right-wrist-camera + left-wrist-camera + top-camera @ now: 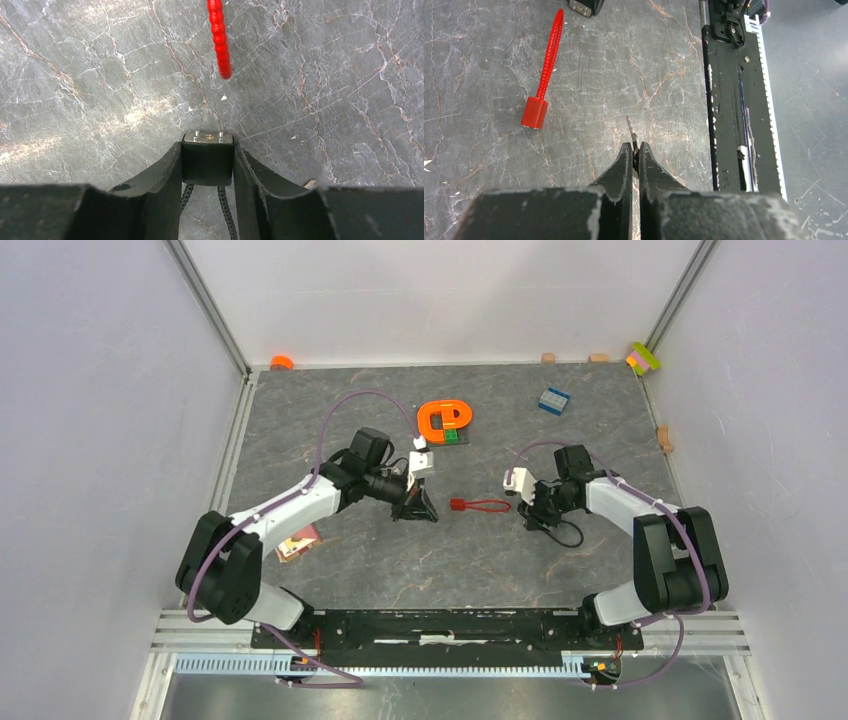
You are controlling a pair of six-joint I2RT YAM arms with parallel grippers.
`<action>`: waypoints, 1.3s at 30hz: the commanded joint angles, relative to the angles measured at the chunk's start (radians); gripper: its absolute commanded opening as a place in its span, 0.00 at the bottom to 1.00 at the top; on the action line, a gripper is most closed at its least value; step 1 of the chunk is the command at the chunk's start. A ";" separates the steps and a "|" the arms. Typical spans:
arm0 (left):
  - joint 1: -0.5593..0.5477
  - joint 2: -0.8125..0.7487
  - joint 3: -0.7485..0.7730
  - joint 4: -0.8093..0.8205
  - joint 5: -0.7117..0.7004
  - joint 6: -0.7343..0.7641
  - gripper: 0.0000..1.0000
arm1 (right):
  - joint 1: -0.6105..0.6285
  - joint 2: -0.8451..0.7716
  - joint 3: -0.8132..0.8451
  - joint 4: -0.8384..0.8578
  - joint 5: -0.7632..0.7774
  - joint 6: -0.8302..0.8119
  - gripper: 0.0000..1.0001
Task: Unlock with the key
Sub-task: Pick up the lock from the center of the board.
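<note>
My left gripper (pixel 634 146) is shut on a small metal key (pixel 631 129), whose thin blade sticks out past the fingertips well above the table. My right gripper (pixel 207 145) is shut on a black lock (pixel 207 162), its fingers pressed against both sides. The lock's silver keyhole face (pixel 208 137) is visible to the wrist camera, and its black cable comes out at the opposite end. In the top view the left gripper (pixel 415 508) and right gripper (pixel 527 508) face each other. Between them a red cable lock (pixel 458 505) lies flat on the table.
An orange ring-shaped object (pixel 445 420) with a green block sits behind the left gripper. A blue brick (pixel 554 400) lies at back right, coloured blocks (pixel 643 358) in the far right corner. A small card (pixel 298 542) lies by the left arm. The black base rail (pixel 729 100) runs along the near edge.
</note>
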 commanded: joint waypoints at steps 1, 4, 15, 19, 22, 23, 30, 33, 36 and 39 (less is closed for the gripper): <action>-0.003 0.020 0.041 0.111 0.032 -0.131 0.02 | 0.009 -0.029 -0.006 -0.011 -0.026 -0.016 0.14; -0.003 0.034 0.044 0.177 0.021 -0.203 0.02 | 0.020 -0.090 -0.010 0.014 -0.054 0.015 0.07; -0.003 0.124 0.119 0.471 0.046 -0.784 0.02 | 0.246 -0.372 -0.034 0.374 -0.080 0.196 0.00; -0.003 0.105 0.154 0.444 0.039 -0.859 0.02 | 0.302 -0.420 -0.034 0.428 -0.086 0.164 0.00; -0.003 0.069 0.160 0.406 0.021 -0.870 0.02 | 0.327 -0.430 -0.009 0.395 -0.120 0.111 0.00; -0.003 0.061 0.165 0.394 0.025 -0.878 0.02 | 0.336 -0.429 0.004 0.380 -0.130 0.098 0.00; -0.004 0.016 0.188 0.304 0.207 -0.830 0.02 | 0.358 -0.457 0.109 0.181 -0.276 -0.035 0.00; -0.003 -0.034 0.228 0.106 0.276 -0.612 0.02 | 0.358 -0.469 0.172 0.075 -0.369 -0.080 0.00; -0.003 -0.086 0.295 -0.234 0.269 -0.242 0.02 | 0.357 -0.469 0.219 -0.017 -0.478 -0.114 0.00; -0.004 -0.120 0.335 -0.416 0.243 -0.047 0.02 | 0.357 -0.455 0.265 -0.108 -0.555 -0.167 0.00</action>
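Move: The black lock stands on the table, already gripped by the right hand. The key it is taken to sticks out of the left hand's shut fingers, about 21 cm left, 4 cm back and 12 cm higher. From the right hand, the red lock's body lies some 17 cm left and 4 cm ahead, and loose keys about 5 cm right and 5 cm ahead. From the left hand, the black lock is roughly 23 cm right, 4 cm ahead and 12 cm down. The black lock is lifted off the table in the right hand's unchanged grip, some 22 cm up and 15 cm left, easing back near the end, while the wrist swings it up from steeply down towards the left hand's key. The left hand, still pinching the key, rises about 12 cm, first edging forward and right, then drawing back left as it rolls. ##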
